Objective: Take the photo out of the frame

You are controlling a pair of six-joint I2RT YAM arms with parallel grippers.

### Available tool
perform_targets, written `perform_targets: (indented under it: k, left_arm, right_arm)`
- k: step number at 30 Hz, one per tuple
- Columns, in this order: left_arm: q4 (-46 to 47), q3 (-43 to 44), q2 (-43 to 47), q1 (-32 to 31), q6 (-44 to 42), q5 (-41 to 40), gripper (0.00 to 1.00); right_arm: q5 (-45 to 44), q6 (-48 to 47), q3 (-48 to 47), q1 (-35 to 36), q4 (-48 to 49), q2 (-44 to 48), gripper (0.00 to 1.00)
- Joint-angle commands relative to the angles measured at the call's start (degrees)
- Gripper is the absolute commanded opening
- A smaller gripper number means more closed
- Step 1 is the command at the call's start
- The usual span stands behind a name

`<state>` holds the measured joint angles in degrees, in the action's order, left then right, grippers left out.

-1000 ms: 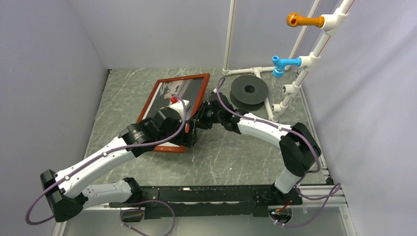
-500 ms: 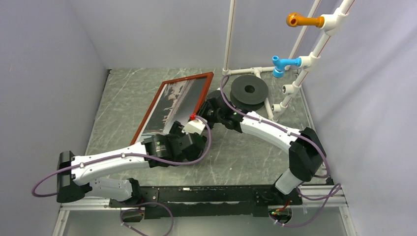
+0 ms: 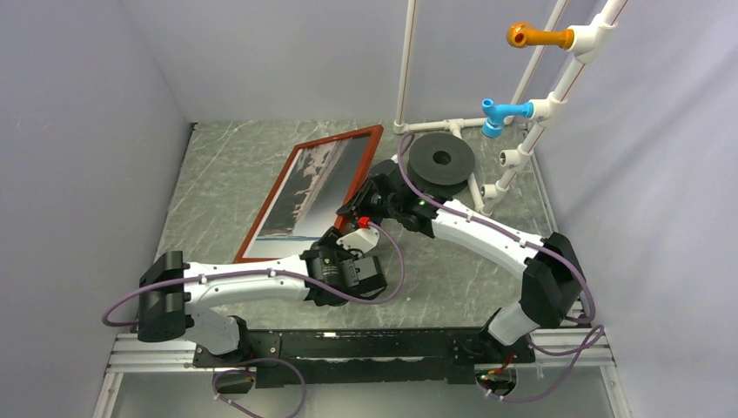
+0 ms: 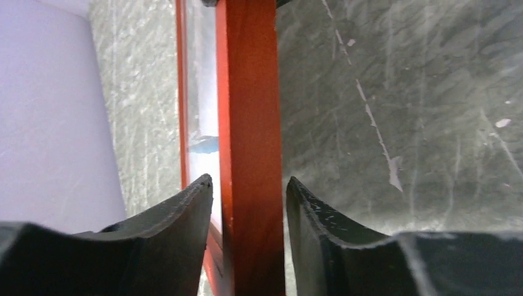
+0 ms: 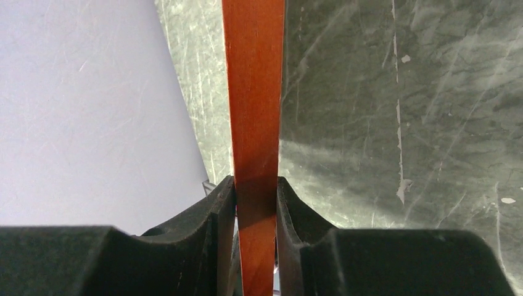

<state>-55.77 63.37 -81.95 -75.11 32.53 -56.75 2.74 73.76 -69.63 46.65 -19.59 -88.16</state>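
The reddish-brown frame (image 3: 270,196) stands tilted up on its left long edge, its right rail lifted. The photo (image 3: 313,187), grey and whitish, still sits inside it. My right gripper (image 3: 358,207) is shut on the raised right rail (image 5: 253,74), both pads pressed against the wood. My left gripper (image 3: 329,239) is at the frame's near right corner. In the left wrist view its fingers (image 4: 185,216) stand astride the rail (image 4: 247,92), a thin gap showing on each side. A pale strip of the photo (image 4: 200,92) shows beside that rail.
A stack of black discs (image 3: 442,161) lies just right of the frame's far corner. Behind it rises a white pipe rack (image 3: 531,131) with a blue fitting (image 3: 500,113) and an orange fitting (image 3: 535,37). Grey walls close in the marbled table (image 3: 435,270).
The frame has tipped up more steeply. My left arm has swung round at the near right corner, and its jaws have narrowed around the rail. The right grip is unchanged.
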Motion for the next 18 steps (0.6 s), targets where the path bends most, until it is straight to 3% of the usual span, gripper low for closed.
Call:
perform_targets:
  k: [1, 4, 6, 7, 8, 9, 11, 18]
  left_arm:
    - [-4.4, 3.0, -0.6, -0.3, 2.0, -6.7, 0.47]
    - [-6.4, 3.9, -0.9, -0.6, 3.1, -7.6, 0.26]
    - [-7.4, 4.8, -0.6, -0.8, 3.3, -7.5, 0.23]
    - [-7.7, 5.2, -0.2, -0.8, 3.4, -7.3, 0.15]
    - [-8.5, 5.7, 0.2, -0.8, 4.2, -7.3, 0.06]
    - [-9.0, 6.2, 0.8, -0.8, 4.8, -7.3, 0.03]
    - [-8.9, 6.8, 2.4, -0.8, 4.4, -6.6, 0.03]
    - [-2.7, 7.1, 10.8, -0.7, -0.4, -2.0, 0.0]
  right_arm:
    - [-2.3, 0.4, -0.4, 0.4, 1.6, 4.5, 0.0]
    - [-2.6, -2.4, -1.8, 0.7, 0.7, 4.9, 0.0]
    - [-5.1, -5.1, -2.9, 0.8, -0.6, 5.0, 0.0]
    - [-6.2, -6.3, -3.4, 0.9, -1.4, 5.2, 0.04]
    - [-7.2, -7.4, -3.5, 0.8, -2.0, 5.6, 0.11]
    - [-8.2, -8.5, -3.4, 0.8, -2.4, 6.2, 0.18]
    - [-10.5, -10.3, -3.3, 0.9, -3.5, 7.6, 0.36]
    - [-18.1, -22.5, -6.2, 0.8, -8.6, 14.4, 0.84]
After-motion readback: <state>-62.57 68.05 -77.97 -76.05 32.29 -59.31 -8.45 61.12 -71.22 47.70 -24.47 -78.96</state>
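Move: The left hand's half-open fingers straddle the raised right edge of the picture frame near its near end, so the wood is practically at the hand point. From that hand the middle of the photo lies about 8 cm ahead, 6 cm left and some 5 cm lower. The right hand already grips the same edge farther out. From the right hand, the photo's middle is about 4 cm ahead, 7 cm left and 6 cm lower, and the black spool some 13 cm ahead, 22 cm right and 9 cm lower. Upward with both hands: the left first closes its fingers to pinch the frame's right edge near its near end, then keeps hold and lifts about 4 cm, drifting slightly left. The right keeps its grip for the first part of the lift, then opens wide, lets go of the edge and pulls away up and right about 5 cm, its fingers tipping up nearly 20 degrees. ##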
